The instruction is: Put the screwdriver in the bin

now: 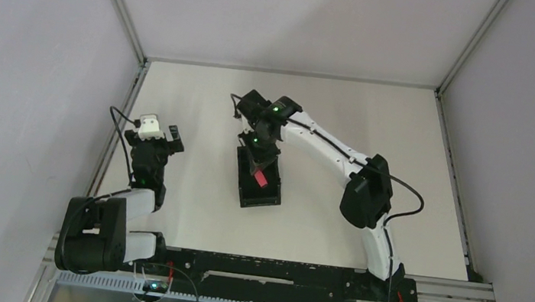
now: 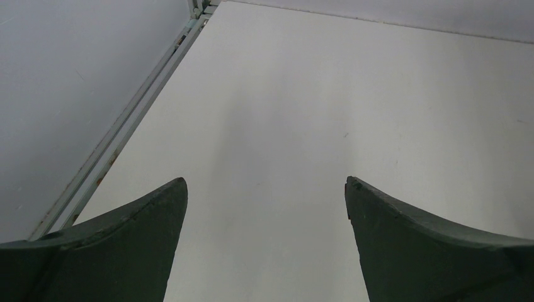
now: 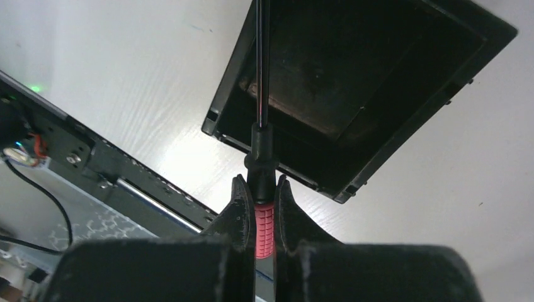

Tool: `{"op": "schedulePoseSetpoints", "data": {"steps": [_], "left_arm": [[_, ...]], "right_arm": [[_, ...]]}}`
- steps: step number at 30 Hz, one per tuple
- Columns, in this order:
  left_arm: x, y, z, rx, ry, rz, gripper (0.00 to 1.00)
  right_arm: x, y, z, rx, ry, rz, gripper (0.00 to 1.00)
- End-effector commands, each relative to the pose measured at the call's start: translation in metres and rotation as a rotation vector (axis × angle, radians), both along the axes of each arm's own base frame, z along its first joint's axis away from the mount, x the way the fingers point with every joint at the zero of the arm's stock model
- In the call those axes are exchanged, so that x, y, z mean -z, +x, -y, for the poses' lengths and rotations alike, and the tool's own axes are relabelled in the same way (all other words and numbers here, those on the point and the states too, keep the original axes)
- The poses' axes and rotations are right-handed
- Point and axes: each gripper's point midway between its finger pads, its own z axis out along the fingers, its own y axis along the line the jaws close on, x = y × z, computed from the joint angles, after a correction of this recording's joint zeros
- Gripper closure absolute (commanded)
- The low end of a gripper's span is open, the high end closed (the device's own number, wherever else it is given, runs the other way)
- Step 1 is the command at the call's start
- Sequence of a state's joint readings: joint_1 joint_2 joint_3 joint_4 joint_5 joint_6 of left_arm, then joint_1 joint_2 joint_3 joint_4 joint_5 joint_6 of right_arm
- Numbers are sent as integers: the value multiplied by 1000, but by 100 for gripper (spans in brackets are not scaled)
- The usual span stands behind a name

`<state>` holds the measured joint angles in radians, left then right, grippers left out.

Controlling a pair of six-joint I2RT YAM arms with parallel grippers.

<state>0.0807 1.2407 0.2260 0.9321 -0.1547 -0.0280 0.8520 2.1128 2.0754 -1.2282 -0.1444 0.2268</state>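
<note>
The screwdriver [image 3: 264,226] has a red ribbed handle and a thin dark shaft. My right gripper [image 3: 259,184] is shut on that handle, and the shaft reaches out over the bin [image 3: 403,119], a black open-top tray with low walls. In the top view the red handle of the screwdriver [image 1: 261,178] shows above the bin [image 1: 244,191] at mid-table, with the right gripper [image 1: 259,158] just behind it. My left gripper [image 1: 162,134] hovers over the left side of the table, and its wrist view shows the left gripper [image 2: 266,185] open with bare table between the fingers.
Metal frame rails run along the table's left edge [image 2: 119,132] and right edge [image 1: 454,174]. Grey walls enclose the table on three sides. The arm bases and cables sit on the black rail [image 1: 265,270] at the near edge.
</note>
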Motion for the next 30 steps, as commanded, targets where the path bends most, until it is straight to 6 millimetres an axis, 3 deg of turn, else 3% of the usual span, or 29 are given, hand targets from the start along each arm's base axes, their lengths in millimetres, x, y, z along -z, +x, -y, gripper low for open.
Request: {"op": "schedulePoseSetpoints", "data": {"steps": [1,6,11,18,22,30], "left_arm": [[-14,4,1,-2,-2,47,0],[-14,4,1,-3,-2,47,0],[-15,4,1,-2,-2,48,0],[-15,4,0,-4,-2,48,0],[-15,4,1,-2,-2,47,0],[-15,4,1,-2,-2,47,0]], "right_arm": [[11,2,8,-72,-57,57,100],[51,9,1,-101,-69,88,100],[76,16,0,-109,-100,110,98],[89,15,-3,-64,-85,116,65],[72,16,-4,-51,-72,141,61],[-22,14,-10,-39,50,308,60]]}}
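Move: The right hand already holds the screwdriver by its handle over the bin, the tool's middle about 2 cm ahead and 1 cm left of the fingers, its shaft pointing forward and left. The bin's middle lies some 12 cm below this hand, roughly 2 cm ahead and 1 cm to its right. From the idle left hand, the bin is about 27 cm to the right, 7 cm back and 10 cm below. Lower the right gripper almost straight down into the bin, about 10 cm, tilting the wrist slightly and keeping the screwdriver pinched for most of the descent. Near the bottom, open the fingers partway to let go of the handle, then start back up by some 2 to 3 cm with the fingers kept open. ##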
